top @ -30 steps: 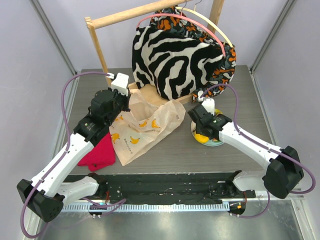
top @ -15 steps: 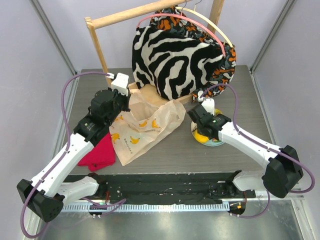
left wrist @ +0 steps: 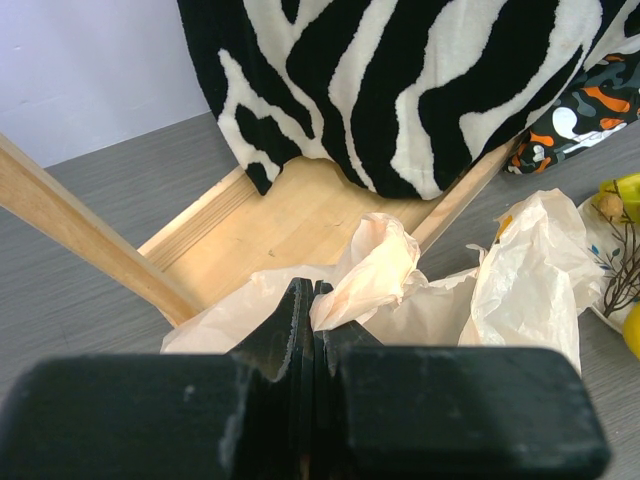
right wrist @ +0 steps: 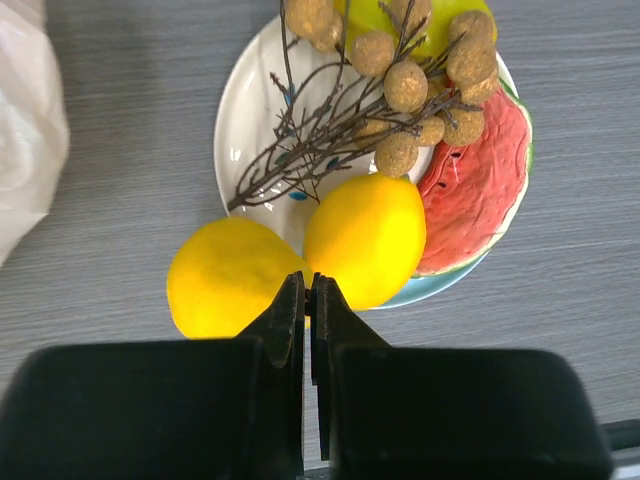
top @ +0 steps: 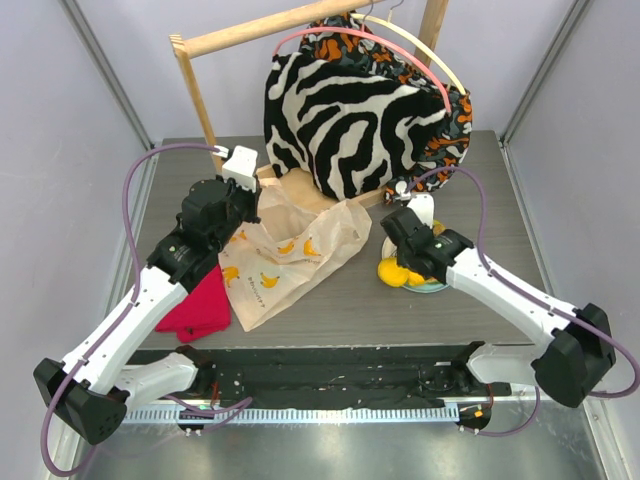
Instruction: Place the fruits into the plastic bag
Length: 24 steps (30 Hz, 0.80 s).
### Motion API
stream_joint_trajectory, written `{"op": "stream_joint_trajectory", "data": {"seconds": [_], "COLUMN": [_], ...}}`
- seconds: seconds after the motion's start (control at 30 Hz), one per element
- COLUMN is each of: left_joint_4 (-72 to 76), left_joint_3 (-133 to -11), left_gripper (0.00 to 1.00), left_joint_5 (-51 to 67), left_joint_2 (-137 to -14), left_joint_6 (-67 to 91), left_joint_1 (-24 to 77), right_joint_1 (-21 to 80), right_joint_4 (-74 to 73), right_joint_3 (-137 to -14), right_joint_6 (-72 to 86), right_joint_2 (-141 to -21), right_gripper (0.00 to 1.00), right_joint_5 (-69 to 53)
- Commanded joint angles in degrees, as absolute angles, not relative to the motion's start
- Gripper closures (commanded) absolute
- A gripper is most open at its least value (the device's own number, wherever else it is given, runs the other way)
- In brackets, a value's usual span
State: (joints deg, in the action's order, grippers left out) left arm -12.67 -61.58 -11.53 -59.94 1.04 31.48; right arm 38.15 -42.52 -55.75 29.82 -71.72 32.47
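The plastic bag (top: 290,255) lies crumpled at mid-table, cream with printed bananas. My left gripper (top: 245,203) is shut on a bunched handle of the bag (left wrist: 375,270), its fingertips (left wrist: 298,300) pressed together on the plastic. The plate (right wrist: 245,120) holds a yellow round fruit (right wrist: 365,240), brownish grapes (right wrist: 405,85) on twigs, a red slice (right wrist: 475,185) and a green fruit (right wrist: 440,25). My right gripper (right wrist: 306,285) is shut on the pointed tip of a yellow lemon (right wrist: 225,280), which overhangs the plate's left rim (top: 388,272).
A zebra-striped garment (top: 345,120) hangs on a wooden rack (top: 200,90) behind the bag, with an orange-and-black cloth (top: 455,130) beside it. A red cloth (top: 200,305) lies left of the bag. The rack's wooden base (left wrist: 270,215) sits just behind the handle.
My right gripper has risen a little, and the yellow lemon is at the plate's left edge. The left arm and bag have not moved.
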Motion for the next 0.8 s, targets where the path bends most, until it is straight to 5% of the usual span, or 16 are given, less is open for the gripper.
{"op": "stream_joint_trajectory", "data": {"seconds": [0.0,0.47,0.77], "left_joint_4": [-10.3,-10.3,-10.3], "left_joint_3": [-63.1,-63.1,-63.1], "left_gripper": [1.0,1.0,1.0], "left_joint_5": [-12.1,-12.1,-12.0], "left_joint_2": [-58.8,-59.0,-58.9], "left_joint_6": [0.7,0.7,0.9], "left_joint_1": [31.5,31.5,31.5], "right_joint_1": [38.4,38.2,38.3], "right_joint_4": [-41.5,-30.6,-3.6], "right_joint_3": [-58.9,-56.8,-51.7], "right_joint_6": [28.2,27.6,24.9], "right_joint_2": [-66.6,-54.8,-47.3], "right_gripper": [0.99,0.99,0.99], "right_joint_5": [32.3,24.7,15.8]}}
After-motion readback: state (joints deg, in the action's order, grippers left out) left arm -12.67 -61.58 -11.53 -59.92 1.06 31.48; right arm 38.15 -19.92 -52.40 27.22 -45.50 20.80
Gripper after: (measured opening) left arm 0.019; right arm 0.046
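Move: My right hand already grips a lemon low over the plate; the plastic bag's mouth lies about 24 cm to my left, roughly 7 cm ahead and some 8 cm higher. The other lemon is about 3 cm ahead, 3 cm right and 4 cm below me, the watermelon about 5 cm ahead, 8 cm right and 6 cm lower. From my left hand, the bag's mouth is about 10 cm right, 1 cm ahead and 10 cm below. I keep my right fingers shut on the lemon and raise it some 16 cm above the plate, slowly at first, then faster, easing about 4 cm left towards the bag in the second half. As I rise, my wrist swings the steeply down-pointing fingers up until they are nearly level, ahead and slightly left, rolling my hand's left side up. My left hand stays still, still pinching the bag's rim. ##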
